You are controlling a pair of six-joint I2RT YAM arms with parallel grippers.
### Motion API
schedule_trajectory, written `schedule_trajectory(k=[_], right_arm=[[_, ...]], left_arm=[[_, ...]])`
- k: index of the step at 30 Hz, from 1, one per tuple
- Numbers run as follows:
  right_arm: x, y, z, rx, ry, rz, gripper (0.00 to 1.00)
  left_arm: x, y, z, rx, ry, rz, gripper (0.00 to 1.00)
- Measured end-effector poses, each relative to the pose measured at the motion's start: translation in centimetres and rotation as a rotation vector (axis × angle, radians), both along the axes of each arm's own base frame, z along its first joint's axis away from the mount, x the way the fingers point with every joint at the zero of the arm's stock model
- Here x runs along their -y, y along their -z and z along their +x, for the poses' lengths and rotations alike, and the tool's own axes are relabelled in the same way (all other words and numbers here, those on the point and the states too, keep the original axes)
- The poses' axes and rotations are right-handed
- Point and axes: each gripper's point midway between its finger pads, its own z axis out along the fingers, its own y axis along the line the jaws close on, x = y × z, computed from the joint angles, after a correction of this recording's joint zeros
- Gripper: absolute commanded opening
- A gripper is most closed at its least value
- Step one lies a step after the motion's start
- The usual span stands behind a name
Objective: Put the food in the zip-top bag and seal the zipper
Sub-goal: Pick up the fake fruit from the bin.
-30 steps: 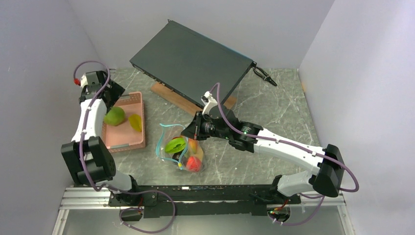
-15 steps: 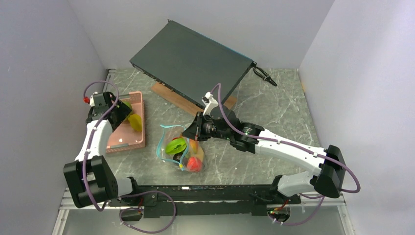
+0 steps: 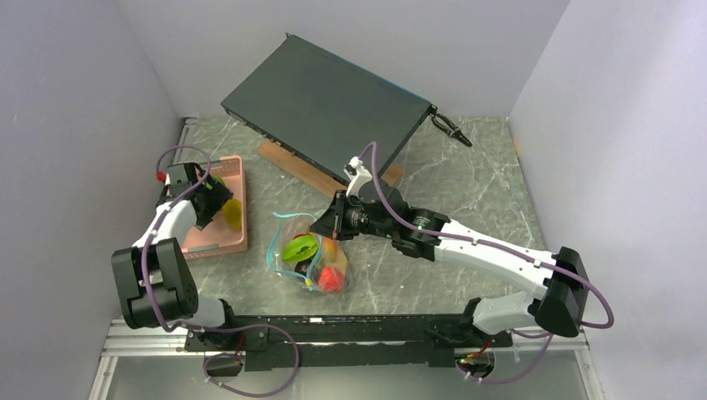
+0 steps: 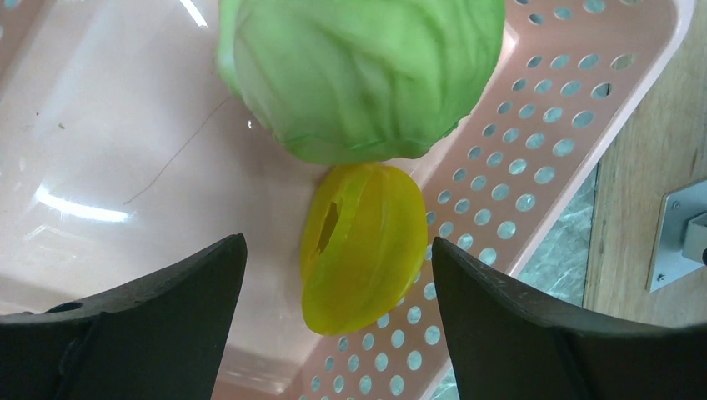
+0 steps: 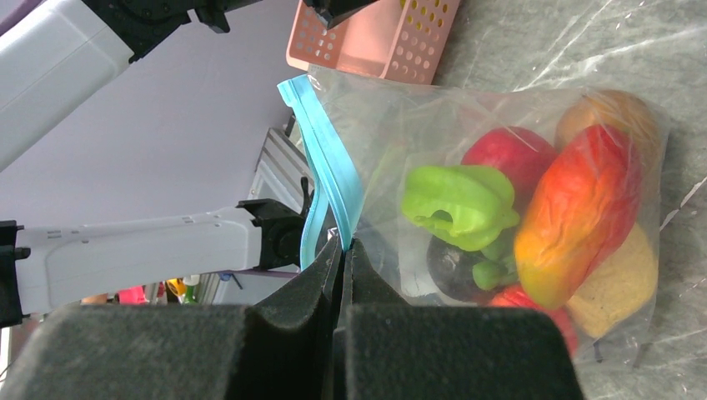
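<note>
The zip-top bag lies on the table with its mouth to the left, holding several food pieces: a green pepper, a red-orange piece and a red one. My right gripper is shut on the bag's mouth edge at the teal zipper and holds it up. My left gripper is open, low inside the pink basket. A yellow fruit lies between its fingers, which do not touch it. A green cabbage sits just beyond the yellow fruit.
A large black flat box leans at the back on a wooden board. A small black clip lies at its right corner. The pink basket stands at the left, close to the side wall.
My left arm has swung down and toward the near side into the basket, over the yellow fruit, now hiding the cabbage from above. The right arm and bag have stayed put.
</note>
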Motion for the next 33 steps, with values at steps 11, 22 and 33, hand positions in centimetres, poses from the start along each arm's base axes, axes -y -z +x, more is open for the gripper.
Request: schedule_trajectory(k=[11, 22, 33], right_arm=[[0.0, 0.1, 0.0, -0.002, -0.001, -0.003, 0.0], [-0.1, 0.1, 0.0, -0.003, -0.001, -0.002, 0.0], [-0.1, 0.1, 0.0, -0.003, 0.0, -0.001, 0.0]], left_arm=[[1.4, 2.4, 0.1, -0.038, 0.028, -0.088, 0.88], [2.4, 3.5, 0.3, -0.056, 0.029, -0.158, 0.63], [1.2, -1.0, -1.2, 0.009, -0.008, -0.056, 0.35]])
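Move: The yellow fruit lies about 3 cm to the right of the left gripper and 4 cm below it, barely 1 cm ahead. The green cabbage sits some 8 cm farther out than that fruit and about 5 cm to its left; the bin's right wall stands about 6 cm to the gripper's right, level with it fore and aft. From the right gripper the fruit is roughly 25 cm left, 13 cm ahead and 22 cm lower. Bring the left gripper down and to the right, open, about 4 cm, rolling its left side down some 10 degrees so the fingers straddle the yellow fruit. Pause there, close them to pinch its sides, then lift about 4.5 cm, easing back and slightly left as the roll comes mostly undone. Keep the right gripper still, shut on the bag's zipper edge. ##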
